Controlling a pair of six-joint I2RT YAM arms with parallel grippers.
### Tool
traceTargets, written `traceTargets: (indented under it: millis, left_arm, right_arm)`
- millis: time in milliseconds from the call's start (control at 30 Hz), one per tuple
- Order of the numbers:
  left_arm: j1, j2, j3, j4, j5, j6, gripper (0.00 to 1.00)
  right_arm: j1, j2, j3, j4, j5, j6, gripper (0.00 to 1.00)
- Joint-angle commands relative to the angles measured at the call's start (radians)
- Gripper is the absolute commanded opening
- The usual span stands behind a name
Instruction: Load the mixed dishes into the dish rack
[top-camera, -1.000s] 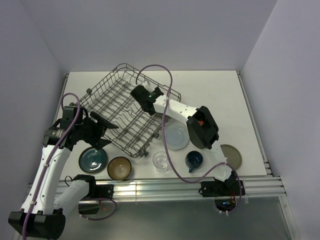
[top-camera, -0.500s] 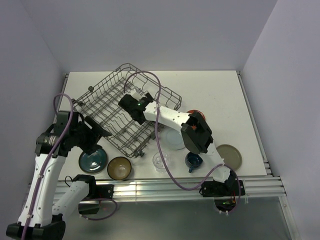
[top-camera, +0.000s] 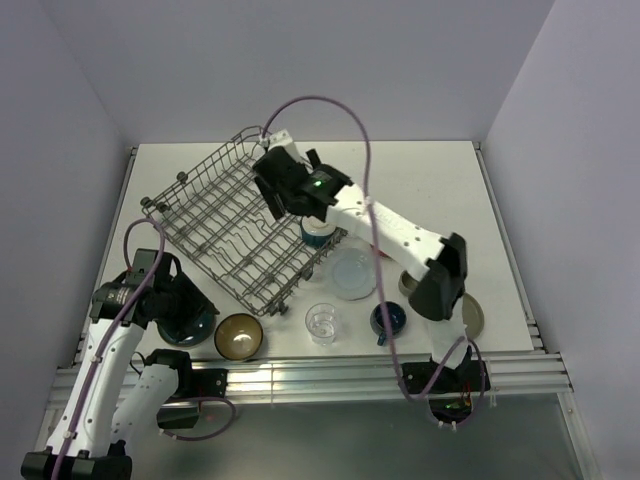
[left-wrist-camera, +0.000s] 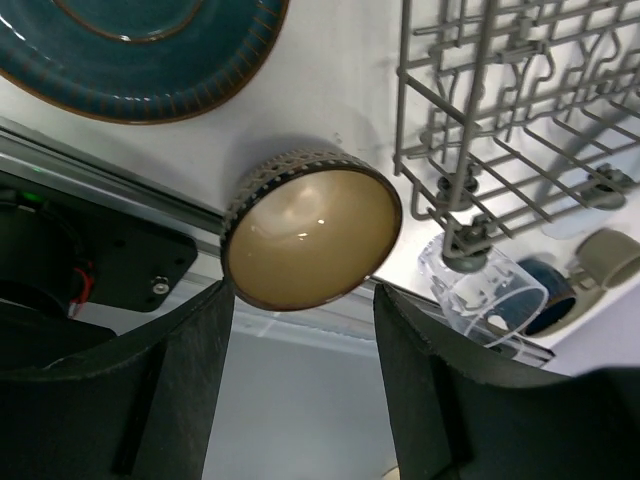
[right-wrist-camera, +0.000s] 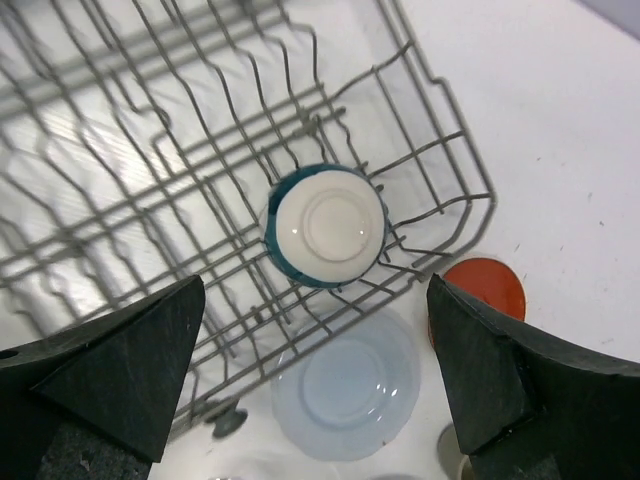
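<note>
The dish rack (top-camera: 235, 225) lies at the table's back left. A blue cup (right-wrist-camera: 325, 225) stands upside down in its right corner (top-camera: 316, 232). My right gripper (top-camera: 283, 198) hovers over the rack, open wide and empty (right-wrist-camera: 316, 290), well above that cup. My left gripper (top-camera: 192, 308) is low at the near left, open (left-wrist-camera: 300, 330), over the teal plate (left-wrist-camera: 140, 50) and close to the gold-brown bowl (left-wrist-camera: 310, 235); nothing sits between its fingers. A pale blue plate (right-wrist-camera: 350, 385) and a red-orange plate (right-wrist-camera: 485, 290) lie just outside the rack.
Along the near edge stand the gold-brown bowl (top-camera: 239, 336), a clear glass (top-camera: 321, 322) and a dark blue cup (top-camera: 389, 318). A beige plate (top-camera: 472, 312) is partly behind the right arm. The table's metal rail runs just below them.
The right gripper opened fully and rose back over the rack, leaving the blue cup inverted in its corner. The left gripper dropped toward the teal plate and its jaws narrowed.
</note>
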Motion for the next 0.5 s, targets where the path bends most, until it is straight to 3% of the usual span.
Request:
traceTargets:
  millis: [0, 333, 467]
  left_arm:
    - [-0.004, 0.018, -0.002, 0.011, -0.051, 0.075, 0.63]
    - [-0.048, 0.137, -0.033, 0.094, -0.088, 0.036, 0.59]
    - [-0.065, 0.148, -0.103, 0.146, -0.007, -0.053, 0.59]
  right_arm:
    - [-0.005, -0.186, 0.016, 0.004, -0.032, 0.03, 1.0]
    - [-0.02, -0.515, -0.205, 0.097, -0.106, 0.059, 1.0]
    - [-0.04, -0.577, -0.269, 0.11, -0.117, 0.058, 1.0]
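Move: The brown bowl, which my left hand seems bound for, lies about 6 cm right of it, 1 cm back and 10 cm below. The teal plate is about 6 cm left, 3 cm ahead; the rack's near corner, 17 cm right, 7 cm ahead. My empty right hand is over the upturned bowl in the rack, about 3 cm right of it, 2 cm ahead, 15 cm below; the white plate is about 11 cm right, 7 cm back. I swing my open right hand up and away from the upturned bowl, about 15 cm higher while drifting some 7 cm right and 7 cm back, rolling its left side up over 20 degrees and tipping the fingers up about 10. Meanwhile my left hand sinks roughly 3.5 cm towards the brown bowl, easing about 1 cm forward, its fingers still part open and not yet touching. ##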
